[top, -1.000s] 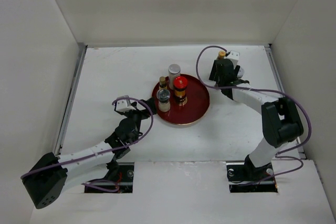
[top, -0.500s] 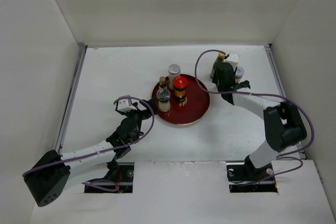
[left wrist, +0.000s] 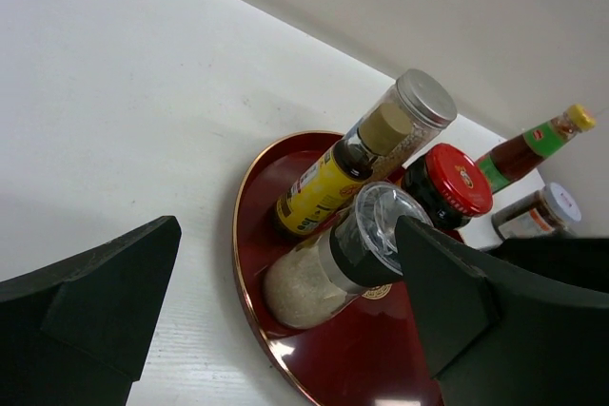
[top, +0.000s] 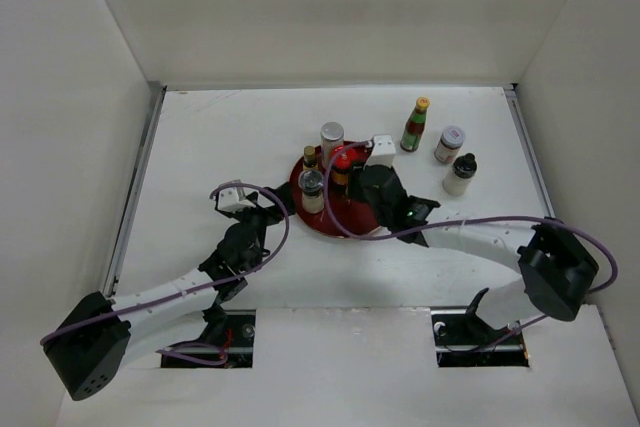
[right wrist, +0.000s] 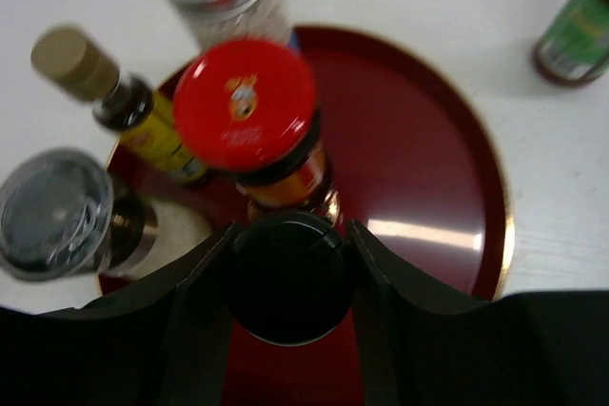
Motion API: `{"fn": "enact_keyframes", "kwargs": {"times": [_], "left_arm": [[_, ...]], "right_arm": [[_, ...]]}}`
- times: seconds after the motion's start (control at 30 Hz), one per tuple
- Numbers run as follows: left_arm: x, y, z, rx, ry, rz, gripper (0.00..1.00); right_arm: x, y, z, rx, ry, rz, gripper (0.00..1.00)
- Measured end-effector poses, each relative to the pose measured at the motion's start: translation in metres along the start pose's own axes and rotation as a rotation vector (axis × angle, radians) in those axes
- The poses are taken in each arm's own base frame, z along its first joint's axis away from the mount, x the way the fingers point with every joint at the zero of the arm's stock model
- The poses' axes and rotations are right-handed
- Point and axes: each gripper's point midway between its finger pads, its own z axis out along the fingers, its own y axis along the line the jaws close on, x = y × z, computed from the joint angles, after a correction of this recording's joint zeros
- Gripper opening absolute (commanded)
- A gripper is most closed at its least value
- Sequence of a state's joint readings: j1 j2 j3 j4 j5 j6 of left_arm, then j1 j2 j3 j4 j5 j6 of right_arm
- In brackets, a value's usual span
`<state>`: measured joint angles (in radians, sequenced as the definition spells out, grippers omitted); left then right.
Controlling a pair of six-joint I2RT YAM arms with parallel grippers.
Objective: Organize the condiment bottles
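Observation:
On the round red tray (top: 385, 209) stand a silver-capped white jar (top: 331, 135), an amber bottle (top: 310, 157), a grey-lidded grinder (top: 312, 185) and a red-capped jar (top: 343, 160). My right gripper (right wrist: 290, 278) is shut on a black-capped bottle (right wrist: 290, 282) and holds it over the tray just in front of the red cap (right wrist: 245, 104). In the top view, the right gripper (top: 378, 187) hides that bottle. My left gripper (left wrist: 285, 320) is open at the tray's left rim (left wrist: 249, 199), with the grinder (left wrist: 352, 244) just ahead of it.
Right of the tray, a tall green orange-capped bottle (top: 415, 125), a white-lidded jar (top: 450, 143) and a black-capped white bottle (top: 460, 174) stand on the white table. White walls close in the table at the back and on both sides.
My right arm closed on a black-capped bottle at the far right and swung left with it to over the tray. The left arm has hardly moved.

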<state>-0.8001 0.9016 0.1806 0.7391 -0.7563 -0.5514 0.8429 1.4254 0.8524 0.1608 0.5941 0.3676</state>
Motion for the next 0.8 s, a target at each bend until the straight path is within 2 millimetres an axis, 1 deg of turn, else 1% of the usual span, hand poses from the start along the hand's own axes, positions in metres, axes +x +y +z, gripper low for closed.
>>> {"fn": "enact_keyframes", "kwargs": {"times": [0.13, 0.2, 0.33, 0.43, 0.53, 0.57, 0.7, 0.77, 0.8], "left_arm": [[0.000, 0.000, 0.000, -0.001, -0.001, 0.000, 1.00], [0.000, 0.000, 0.000, -0.001, -0.001, -0.001, 1.00], [0.000, 0.000, 0.000, -0.001, 0.000, 0.000, 1.00], [0.000, 0.000, 0.000, -0.001, 0.000, 0.000, 1.00], [0.000, 0.000, 0.000, -0.001, 0.000, 0.000, 1.00], [0.000, 0.000, 0.000, -0.001, 0.000, 0.000, 1.00], [0.000, 0.000, 0.000, -0.001, 0.000, -0.001, 1.00], [0.000, 0.000, 0.000, -0.001, 0.000, -0.001, 1.00], [0.000, 0.000, 0.000, -0.001, 0.000, -0.001, 1.00]], "right_arm": [[0.035, 0.026, 0.001, -0.042, 0.067, -0.049, 0.46], [0.047, 0.035, 0.004, -0.052, 0.090, -0.068, 0.46], [0.064, 0.048, 0.011, -0.061, 0.123, -0.096, 0.47], [0.071, 0.051, 0.012, -0.062, 0.136, -0.108, 0.50], [0.072, 0.052, 0.012, -0.062, 0.137, -0.099, 0.69], [0.073, 0.053, 0.012, -0.064, 0.137, -0.096, 0.73], [0.069, 0.054, 0.009, -0.068, 0.130, -0.088, 0.84], [0.060, 0.052, 0.003, -0.076, 0.115, -0.076, 0.88], [0.052, 0.050, -0.004, -0.082, 0.103, -0.066, 0.90]]}}
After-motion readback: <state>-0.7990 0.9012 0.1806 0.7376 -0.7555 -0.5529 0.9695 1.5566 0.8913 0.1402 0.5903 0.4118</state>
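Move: The right gripper already holds the small black-capped bottle over the tray; its free spot on the tray lies about 6 cm to the left, 2 cm back and some 10 cm below. The red-lidded jar stands about 5 cm ahead and 3 cm left of the hand, the clear-lidded shaker about 12 cm left and level with it, the yellow-labelled bottle 12 cm left and 7 cm ahead. From the left hand the spot is roughly 17 cm right and 3 cm ahead. Lower the right gripper about 6 cm while carrying the held black-capped bottle another 6 cm left and slightly back, into the gap beside the clear-lidded shaker and on the near side of the red-lidded jar. Once down, spread the fingers wide to let go of the bottle, then lift the gripper some 2.5 cm clear. ##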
